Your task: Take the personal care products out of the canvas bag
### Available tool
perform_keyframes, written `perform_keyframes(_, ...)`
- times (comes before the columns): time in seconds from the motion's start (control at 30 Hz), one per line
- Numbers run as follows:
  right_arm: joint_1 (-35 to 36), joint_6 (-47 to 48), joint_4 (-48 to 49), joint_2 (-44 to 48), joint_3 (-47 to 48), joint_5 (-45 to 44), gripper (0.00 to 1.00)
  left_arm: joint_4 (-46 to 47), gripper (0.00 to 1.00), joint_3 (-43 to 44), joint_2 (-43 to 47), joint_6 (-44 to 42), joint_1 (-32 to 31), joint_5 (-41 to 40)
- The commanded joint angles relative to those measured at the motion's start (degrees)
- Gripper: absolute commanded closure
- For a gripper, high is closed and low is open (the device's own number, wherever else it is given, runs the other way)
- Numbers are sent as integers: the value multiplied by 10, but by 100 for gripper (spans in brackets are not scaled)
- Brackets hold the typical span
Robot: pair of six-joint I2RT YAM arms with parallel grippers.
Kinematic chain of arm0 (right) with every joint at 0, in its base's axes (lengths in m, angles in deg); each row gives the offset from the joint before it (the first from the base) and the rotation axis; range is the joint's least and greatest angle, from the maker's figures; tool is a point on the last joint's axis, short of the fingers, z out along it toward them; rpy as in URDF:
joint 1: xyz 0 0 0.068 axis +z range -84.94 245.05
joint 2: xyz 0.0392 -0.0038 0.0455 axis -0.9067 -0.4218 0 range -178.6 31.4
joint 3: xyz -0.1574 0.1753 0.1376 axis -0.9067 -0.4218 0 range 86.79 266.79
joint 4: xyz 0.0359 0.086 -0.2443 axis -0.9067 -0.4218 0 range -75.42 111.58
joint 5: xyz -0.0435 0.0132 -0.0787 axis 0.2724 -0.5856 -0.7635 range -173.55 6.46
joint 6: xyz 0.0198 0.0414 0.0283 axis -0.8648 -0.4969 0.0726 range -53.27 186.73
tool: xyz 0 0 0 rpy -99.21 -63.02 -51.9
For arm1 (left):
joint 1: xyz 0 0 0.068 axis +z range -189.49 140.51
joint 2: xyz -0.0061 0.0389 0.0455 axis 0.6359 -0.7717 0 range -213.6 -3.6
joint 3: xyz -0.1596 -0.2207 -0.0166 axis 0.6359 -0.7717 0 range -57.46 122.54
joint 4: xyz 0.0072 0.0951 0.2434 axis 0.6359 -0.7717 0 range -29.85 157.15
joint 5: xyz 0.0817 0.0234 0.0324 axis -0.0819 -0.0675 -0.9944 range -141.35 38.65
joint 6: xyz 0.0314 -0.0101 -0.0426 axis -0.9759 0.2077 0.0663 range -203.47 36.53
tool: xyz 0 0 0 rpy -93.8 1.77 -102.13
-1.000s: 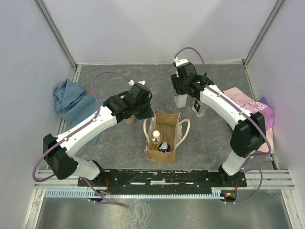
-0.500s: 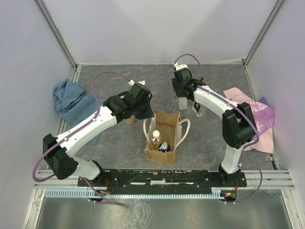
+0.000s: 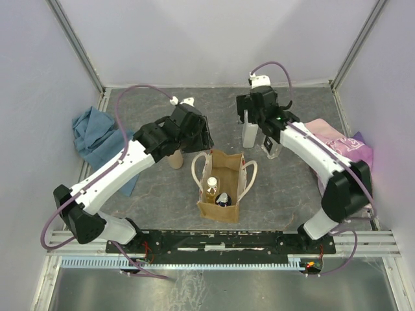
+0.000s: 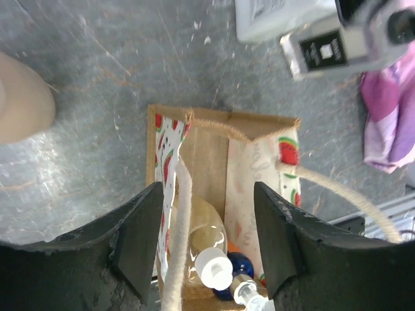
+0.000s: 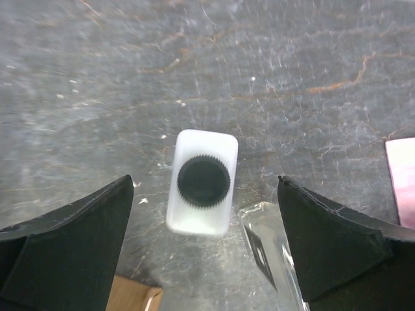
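The tan canvas bag [image 3: 220,208] stands open at the table's near middle, its cream handles up. Inside it lie an amber bottle [image 3: 212,188] with a white cap and a dark blue bottle [image 3: 224,199]. My left gripper [image 3: 200,136] hovers open above the bag's far end; in its wrist view the jaws [image 4: 211,240] frame the amber bottle [image 4: 207,243] and blue bottle [image 4: 245,264]. A beige bottle [image 3: 175,159] stands left of the bag. My right gripper [image 3: 254,120] is open wide above the white squarish bottle [image 5: 203,181], which stands free beside the clear bottle [image 5: 272,249].
A blue cloth [image 3: 97,136] lies at the left edge and a pink-purple cloth [image 3: 343,146] at the right. The white bottle [image 3: 249,134] and clear bottle [image 3: 271,146] stand just behind the bag's right corner. Grey walls close in the back and sides.
My left gripper has opened and risen a little over the bag's far end. My right gripper has opened wider above the white bottle.
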Motion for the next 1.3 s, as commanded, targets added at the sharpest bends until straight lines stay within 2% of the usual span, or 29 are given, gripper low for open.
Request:
perform_keyframes(0.0,31,10,-49,106,45,63,0,-61,34,100,14,-51,-2,-97)
perform_keyframes(0.1,88,20,-114,151,66,100,0,-90,34,154,10,-68,-2,-111)
perform_keyframes(0.23,131,-37,-228,172,96,109,1,-90,38,183,-3,-62,-11,-27)
perform_keyframes(0.37,146,-103,-337,196,83,54,6,-125,41,209,-50,-47,-101,-43)
perform_keyframes(0.5,159,-150,-381,241,26,11,10,-124,41,185,-82,-33,-152,-55)
perform_keyframes(0.6,160,-169,-393,257,-3,39,13,-102,41,145,-85,-18,-156,-42)
perform_keyframes(0.63,161,-174,-388,263,-14,65,17,-97,41,135,-85,-14,-157,-43)
perform_keyframes(0.77,161,-199,-372,283,-53,153,44,-100,41,104,-78,2,-157,-60)
perform_keyframes(0.83,160,-203,-378,294,-60,160,58,-99,41,84,-70,10,-157,-60)
perform_keyframes(0.87,161,-204,-382,304,-62,155,68,-98,41,64,-66,17,-158,-55)
perform_keyframes(0.93,160,-203,-390,314,-62,146,76,-91,41,43,-61,23,-159,-50)
perform_keyframes(1.07,160,-202,-398,319,-61,129,82,-89,41,23,-63,26,-170,-57)
perform_keyframes(1.27,160,-204,-394,315,-71,127,83,-89,41,16,-83,17,-177,-65)
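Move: My left hand goes for the amber bottle in the bag, about 10 cm back, 2 cm to the right and some 15 cm below. The blue bottle stands roughly 4 cm to the right of it and 2 cm nearer me; the lotion bottle is about 10 cm ahead and 10 cm left of this hand. For my right hand, the bag's right handle is some 24 cm back, 2 cm left and 2 cm higher; the white bottle stands 1 cm ahead and 1 cm left, 12 cm below, the clear bottle 3 cm back and 6 cm right. I bring my open right hand up off the white bottle and back about 24 cm in an arc to the bag's right handle, tipping the fingers some 20 degrees further down and closing them to pinch it. Meanwhile my left hand climbs about 10 cm, swings back and to the right, then sinks some 15 cm to the amber bottle's cap, fingers staying open. ##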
